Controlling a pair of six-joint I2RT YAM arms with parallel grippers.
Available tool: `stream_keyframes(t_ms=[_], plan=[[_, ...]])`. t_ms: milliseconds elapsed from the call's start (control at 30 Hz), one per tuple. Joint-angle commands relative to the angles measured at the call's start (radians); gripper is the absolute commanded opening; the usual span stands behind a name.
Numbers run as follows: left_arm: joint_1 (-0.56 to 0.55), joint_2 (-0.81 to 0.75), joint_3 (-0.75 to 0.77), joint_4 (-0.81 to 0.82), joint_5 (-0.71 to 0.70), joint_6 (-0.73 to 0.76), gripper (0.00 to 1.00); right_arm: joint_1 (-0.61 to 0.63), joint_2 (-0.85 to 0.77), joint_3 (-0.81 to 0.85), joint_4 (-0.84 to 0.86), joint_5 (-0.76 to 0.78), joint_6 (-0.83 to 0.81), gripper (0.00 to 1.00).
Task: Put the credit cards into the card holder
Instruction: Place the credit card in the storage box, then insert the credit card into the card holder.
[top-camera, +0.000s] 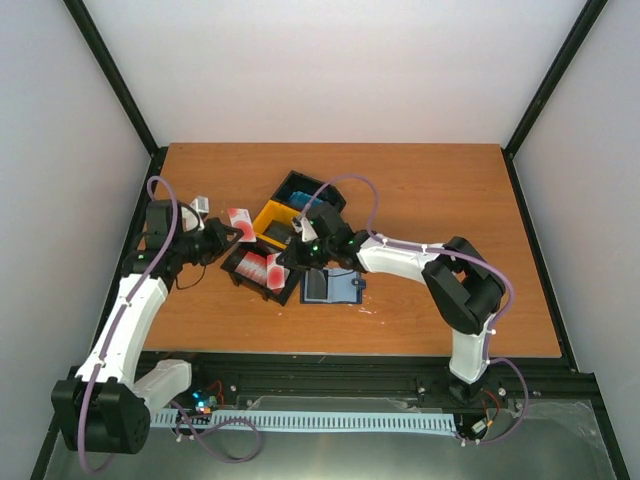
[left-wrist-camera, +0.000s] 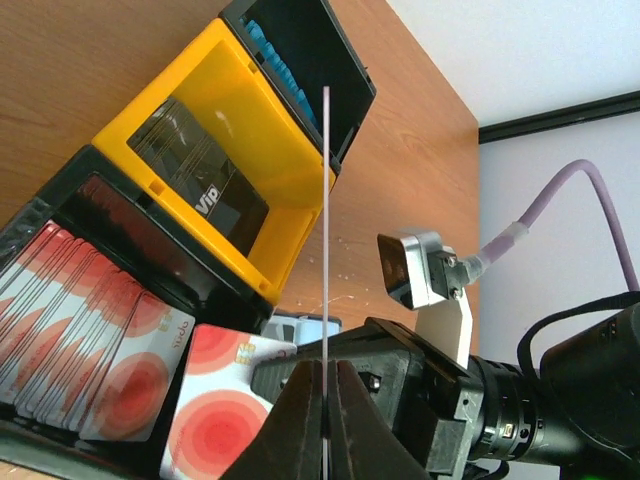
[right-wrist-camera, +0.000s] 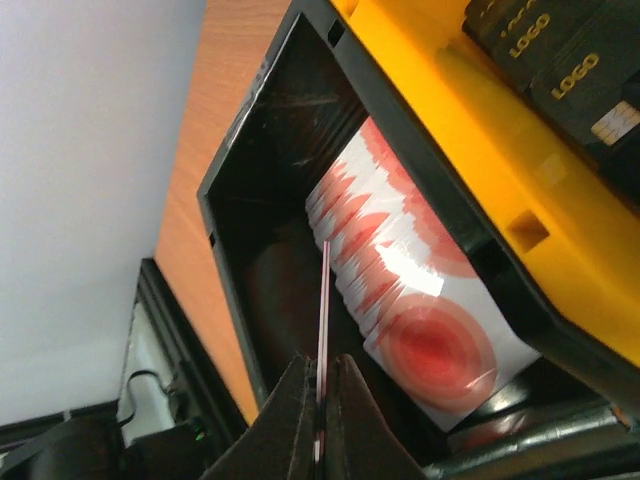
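My left gripper (top-camera: 226, 233) is shut on one red credit card (top-camera: 238, 221), lifted left of the bin; in the left wrist view this card (left-wrist-camera: 326, 230) shows edge-on between the closed fingers (left-wrist-camera: 326, 405). My right gripper (top-camera: 291, 258) is shut on another red credit card (right-wrist-camera: 323, 300), held edge-on over the bin's black end section, beside the stack of red cards (right-wrist-camera: 415, 300). That same held card (left-wrist-camera: 215, 410) shows face-on in the left wrist view. The navy card holder (top-camera: 330, 287) lies open on the table just right of the right gripper.
The three-section bin (top-camera: 272, 218) lies diagonally mid-table: a black section with red cards (top-camera: 252, 266), a yellow middle section (left-wrist-camera: 215, 95) with black cards, and a far black section with blue cards (top-camera: 300, 195). The two wrists are on opposite sides of the bin.
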Motion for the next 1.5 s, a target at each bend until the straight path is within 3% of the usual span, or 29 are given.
stream_keyframes(t_ms=[0, 367, 733, 967, 1100, 1233, 1467], plan=[[0.006, -0.042, 0.034, -0.061, -0.001, 0.045, 0.01, 0.033, 0.023, 0.002, 0.054, 0.202, -0.035, 0.03], [0.006, -0.124, 0.001, -0.085, 0.064, 0.062, 0.01, 0.102, 0.095, 0.01, 0.087, 0.316, -0.025, 0.05], [0.0, -0.157, -0.082, -0.052, 0.202, 0.1, 0.01, 0.115, -0.095, -0.058, -0.092, 0.444, 0.002, 0.48], [-0.123, -0.152, -0.18, 0.15, 0.279, 0.006, 0.01, 0.098, -0.237, -0.1, -0.188, 0.462, 0.0, 0.53], [-0.158, -0.132, -0.217, 0.256, 0.318, -0.035, 0.01, 0.031, -0.409, -0.217, -0.128, 0.38, -0.012, 0.57], [-0.219, -0.091, -0.283, 0.411, 0.349, -0.13, 0.01, -0.081, -0.528, -0.325, -0.056, 0.182, 0.014, 0.65], [-0.34, -0.002, -0.319, 0.625, 0.361, -0.303, 0.01, -0.14, -0.584, -0.42, 0.076, -0.114, 0.103, 0.76]])
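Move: The red-card compartment of the storage box, where the right hand is taking its held card, has its middle about 6 cm to that hand's left, level with it fore and aft, and 9 cm below. The yellow compartment lies about 10 cm ahead of the right hand, 8 cm below, and the open card holder about 11 cm to its right, 4 cm back and 12 cm below. For the left hand, still gripping another card, the red-card compartment is about 4 cm back, 4 cm right and 17 cm below. Down about 5 cm and slightly left, the right hand takes its red card into the red-card compartment, opens to let go, then climbs some 12 cm while drawing right, fingers ending wide. The left hand keeps its own card pinched, first backing off, then swinging right and back across the box while sinking, turning about 30 degrees clockwise, to bring the card near the open right fingers. ##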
